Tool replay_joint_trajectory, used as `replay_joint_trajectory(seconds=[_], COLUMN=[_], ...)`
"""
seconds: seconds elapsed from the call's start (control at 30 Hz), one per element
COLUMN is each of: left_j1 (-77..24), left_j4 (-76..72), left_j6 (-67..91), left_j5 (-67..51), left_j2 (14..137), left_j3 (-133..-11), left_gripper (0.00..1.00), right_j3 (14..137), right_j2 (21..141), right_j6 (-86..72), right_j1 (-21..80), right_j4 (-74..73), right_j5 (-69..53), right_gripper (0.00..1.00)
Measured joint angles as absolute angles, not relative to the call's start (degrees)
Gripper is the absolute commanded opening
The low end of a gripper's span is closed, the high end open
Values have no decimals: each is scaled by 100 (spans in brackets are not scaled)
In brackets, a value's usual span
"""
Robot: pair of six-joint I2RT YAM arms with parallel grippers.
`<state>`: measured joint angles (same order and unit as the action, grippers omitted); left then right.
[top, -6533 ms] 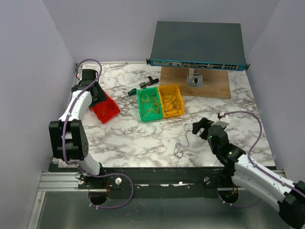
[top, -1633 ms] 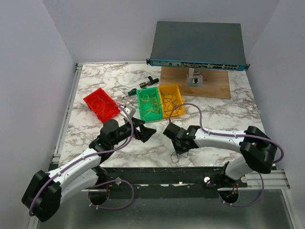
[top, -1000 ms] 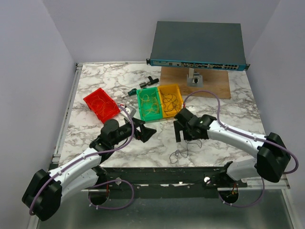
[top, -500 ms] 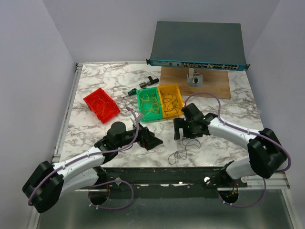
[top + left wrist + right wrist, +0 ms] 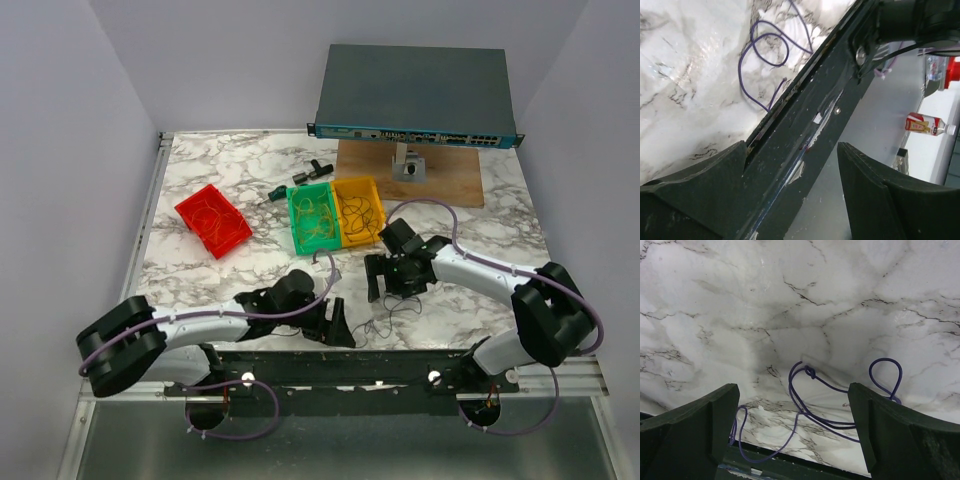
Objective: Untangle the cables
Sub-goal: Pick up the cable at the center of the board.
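A tangle of dark purple cables [image 5: 388,316] lies on the marble near the table's front edge. In the right wrist view these cables [image 5: 812,390] show a small knot and several loops. My right gripper [image 5: 386,288] hovers open just above and behind the tangle, and its fingers [image 5: 695,425] straddle the loops without touching them. My left gripper [image 5: 338,328] reaches low along the front edge, just left of the tangle. It is open with only the black front rail [image 5: 805,125] between its fingers. A purple loop [image 5: 765,55] lies ahead of it.
A red bin [image 5: 213,220], a green bin [image 5: 311,220] and a yellow bin [image 5: 358,210] hold more thin wires. A network switch [image 5: 415,92] stands on a wooden board [image 5: 440,180] at the back. A screwdriver [image 5: 275,192] lies nearby.
My left arm has swung right and down to the front edge beside the tangle, its jaws wider. The right gripper has moved down toward the tangle and stays wide.
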<state>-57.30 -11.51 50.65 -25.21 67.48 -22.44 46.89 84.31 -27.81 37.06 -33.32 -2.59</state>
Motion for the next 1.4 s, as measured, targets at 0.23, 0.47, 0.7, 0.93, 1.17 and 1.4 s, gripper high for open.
replay_joint_trajectory(seconds=[0.23, 0.47, 0.7, 0.93, 1.17, 1.4], left_j1=[-5975, -5975, -5977, -5828, -5223, -4731], left_j4=[-1236, -1391, -1634, -1706, -1636, -1315], left_j6=[5380, 5636, 5894, 5900, 5636, 5183], left_j5=[-2532, -2473, -2368, -2220, -2185, -2182], left_j2=[8073, 8768, 9371, 9502, 9338, 9159], left_j3=[-2777, -3170, -3444, -3588, -3588, -3723], left_gripper=[65, 40, 0, 0, 0, 0], right_j3=[4696, 4696, 4696, 4694, 4694, 4692], right_j2=[8381, 8064, 8009, 7889, 7684, 7839], right_j6=[-2735, -2738, -2757, -2814, -2825, -2770], right_j1=[3706, 3706, 3706, 3706, 3728, 3756], right_j4=[-3341, -3367, -3450, -3505, -3577, -3520], right_j5=[-290, -412, -513, -572, -764, -934], right_gripper=[100, 100, 99, 98, 97, 98])
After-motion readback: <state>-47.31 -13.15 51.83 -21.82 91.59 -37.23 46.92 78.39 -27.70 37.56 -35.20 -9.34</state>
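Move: The near left-hand loop of the purple cable lies on the table about 5 cm to the left hand's right, 2 cm ahead and some 5 cm below its half-closed fingers. The knotted tangle of the same cable lies about 9 cm ahead and 14 cm right; the table's front edge runs roughly 1 cm behind the hand. From the right hand, that near loop is about 9 cm back, 6 cm left and 4 cm below. Rightward and down, about 5 cm each, the left hand reaches for the near loop of the cable, its fingers closing fully to pinch it just above the table. Then it swings forward some 8 cm with the cable held, easing a little left and up, and turning slightly counter-clockwise. The open right hand rises about 3 cm above the tangle. ##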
